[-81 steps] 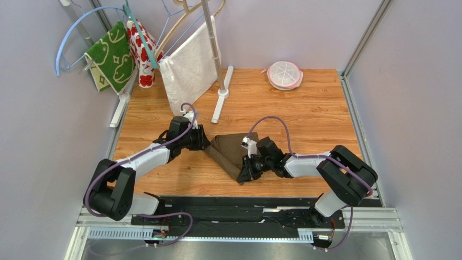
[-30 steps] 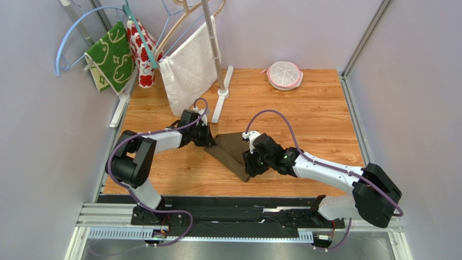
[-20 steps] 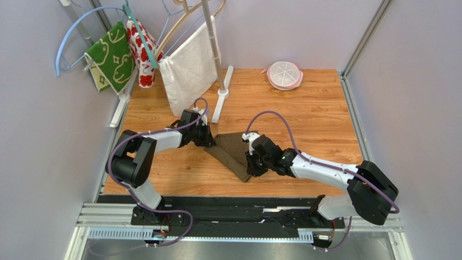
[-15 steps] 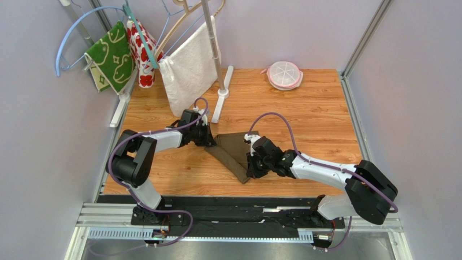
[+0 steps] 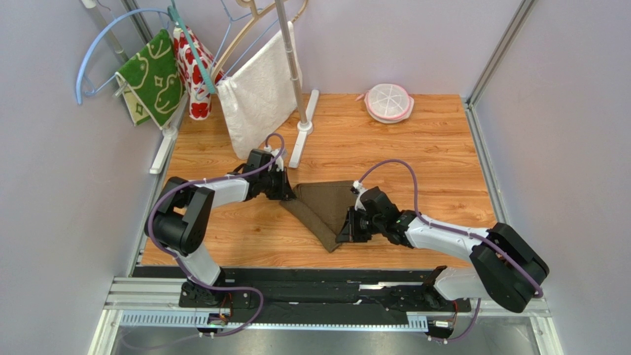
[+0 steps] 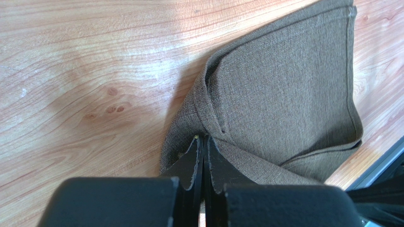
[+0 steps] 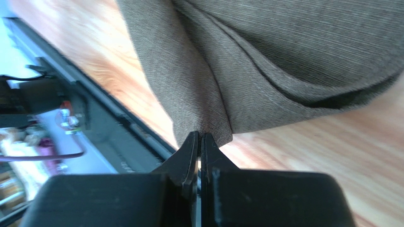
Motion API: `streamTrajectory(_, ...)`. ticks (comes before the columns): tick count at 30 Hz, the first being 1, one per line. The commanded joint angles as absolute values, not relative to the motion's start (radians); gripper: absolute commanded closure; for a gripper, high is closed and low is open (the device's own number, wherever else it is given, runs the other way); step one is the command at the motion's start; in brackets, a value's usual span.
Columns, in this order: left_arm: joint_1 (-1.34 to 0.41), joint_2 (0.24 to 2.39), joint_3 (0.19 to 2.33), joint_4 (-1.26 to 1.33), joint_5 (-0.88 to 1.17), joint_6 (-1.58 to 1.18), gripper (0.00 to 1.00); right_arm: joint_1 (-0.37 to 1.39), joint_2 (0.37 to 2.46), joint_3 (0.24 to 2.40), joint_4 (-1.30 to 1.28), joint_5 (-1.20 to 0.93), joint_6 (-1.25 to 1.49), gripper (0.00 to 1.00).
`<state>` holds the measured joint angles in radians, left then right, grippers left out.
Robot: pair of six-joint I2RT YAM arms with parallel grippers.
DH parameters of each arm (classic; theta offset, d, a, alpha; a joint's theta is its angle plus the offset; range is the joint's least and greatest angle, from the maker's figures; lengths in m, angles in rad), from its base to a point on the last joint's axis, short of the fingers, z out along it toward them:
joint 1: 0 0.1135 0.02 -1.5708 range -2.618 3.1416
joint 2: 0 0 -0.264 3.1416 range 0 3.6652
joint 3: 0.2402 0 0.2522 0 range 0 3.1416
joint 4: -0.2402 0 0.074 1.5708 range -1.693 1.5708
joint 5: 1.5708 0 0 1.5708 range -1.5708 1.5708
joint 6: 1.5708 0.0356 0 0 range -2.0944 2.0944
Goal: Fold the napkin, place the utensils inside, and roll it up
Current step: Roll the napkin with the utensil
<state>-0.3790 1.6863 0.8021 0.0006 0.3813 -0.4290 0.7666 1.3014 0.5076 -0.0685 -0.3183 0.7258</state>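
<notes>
The dark brown napkin (image 5: 320,207) lies bunched in a rough triangle on the wooden table, with loose folds showing in both wrist views. My left gripper (image 5: 289,191) is at its far left corner, shut on a pinch of the cloth (image 6: 265,80), fingertips (image 6: 195,153) pressed together. My right gripper (image 5: 346,231) is at the near right edge, shut on a low corner of the napkin (image 7: 199,85), which hangs just above the table. The utensils are out of view.
A drying rack (image 5: 300,111) at the back left carries a white towel (image 5: 259,92), a green patterned cloth (image 5: 152,74) and a red-and-white cloth (image 5: 194,70). A pink-rimmed round dish (image 5: 389,102) sits at the back. The black base rail (image 5: 318,277) runs along the near table edge.
My right gripper has shut on the napkin's near corner and moved only slightly, the cloth keeping about the same shape. The left gripper moved down a little and shut.
</notes>
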Motion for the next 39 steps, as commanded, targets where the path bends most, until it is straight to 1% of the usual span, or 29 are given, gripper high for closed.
streamTrajectory(1,-0.379,1.736,0.795,-0.084,0.318,-0.393,1.0,0.767,1.276,0.488,0.064,-0.402,0.87,1.0)
streamTrajectory(5,-0.379,1.744,0.798,-0.086,0.316,-0.394,1.0,0.765,1.289,0.459,0.097,-0.387,0.884,1.0)
streamTrajectory(13,-0.379,1.761,0.805,-0.087,0.314,-0.39,1.0,0.755,1.272,0.4,0.049,-0.193,0.805,1.0)
streamTrajectory(17,-0.379,1.769,0.81,-0.087,0.313,-0.387,1.0,0.759,1.263,0.417,0.028,-0.198,0.738,0.98)
streamTrajectory(19,-0.379,1.773,0.813,-0.094,0.313,-0.384,1.0,0.785,1.217,0.446,-0.001,-0.201,0.687,0.88)
streamTrajectory(20,-0.379,1.776,0.815,-0.095,0.313,-0.383,1.0,0.804,1.197,0.468,-0.084,-0.181,0.666,0.73)
streamTrajectory(22,-0.379,1.779,0.818,-0.098,0.313,-0.385,1.0,0.857,1.132,0.532,-0.141,-0.108,0.606,0.62)
streamTrajectory(23,-0.379,1.781,0.819,-0.1,0.311,-0.387,1.0,0.874,1.111,0.554,-0.187,-0.083,0.589,0.54)
streamTrajectory(26,-0.379,1.786,0.825,-0.107,0.314,-0.384,1.0,0.948,1.072,0.62,-0.238,-0.002,0.513,0.46)
streamTrajectory(28,-0.379,1.789,0.828,-0.112,0.313,-0.384,1.0,1.014,1.089,0.666,-0.253,0.09,0.453,0.45)
streamTrajectory(33,-0.379,1.796,0.833,-0.115,0.314,-0.387,1.0,1.145,1.284,0.777,-0.316,0.269,0.371,0.43)
streamTrajectory(39,-0.379,1.798,0.834,-0.124,0.318,-0.387,1.0,1.235,1.466,0.85,-0.321,0.4,0.325,0.42)
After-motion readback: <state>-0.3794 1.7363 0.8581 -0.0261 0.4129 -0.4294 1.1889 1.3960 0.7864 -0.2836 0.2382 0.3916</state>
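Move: The right fingers are shut on the near end of the napkin's rolled edge, the roll's end lying at the fingertips and only about 1 cm lower. From this hand the flat part of the napkin lies some 12 cm ahead and 3 cm left, and the roll's far end about 14 cm ahead and 11 cm left. The left fingers are shut on that far end, with the roll's near end roughly 13 cm back and 10 cm to the right of them. Still shut on the near end of the roll, the right hand first shifts about 1 cm left, then swings some 2 cm right and down towards the table, where the fingers open and let the cloth go. It lifts off quickly by roughly 9 cm, swings left, and comes back down about 5 cm, open, over the roll's near end, the wrist rolling back counter-clockwise some 40 degrees from its starting pose, while the left hand keeps its pinch on the far end and eases not quite 1 cm to the right. ##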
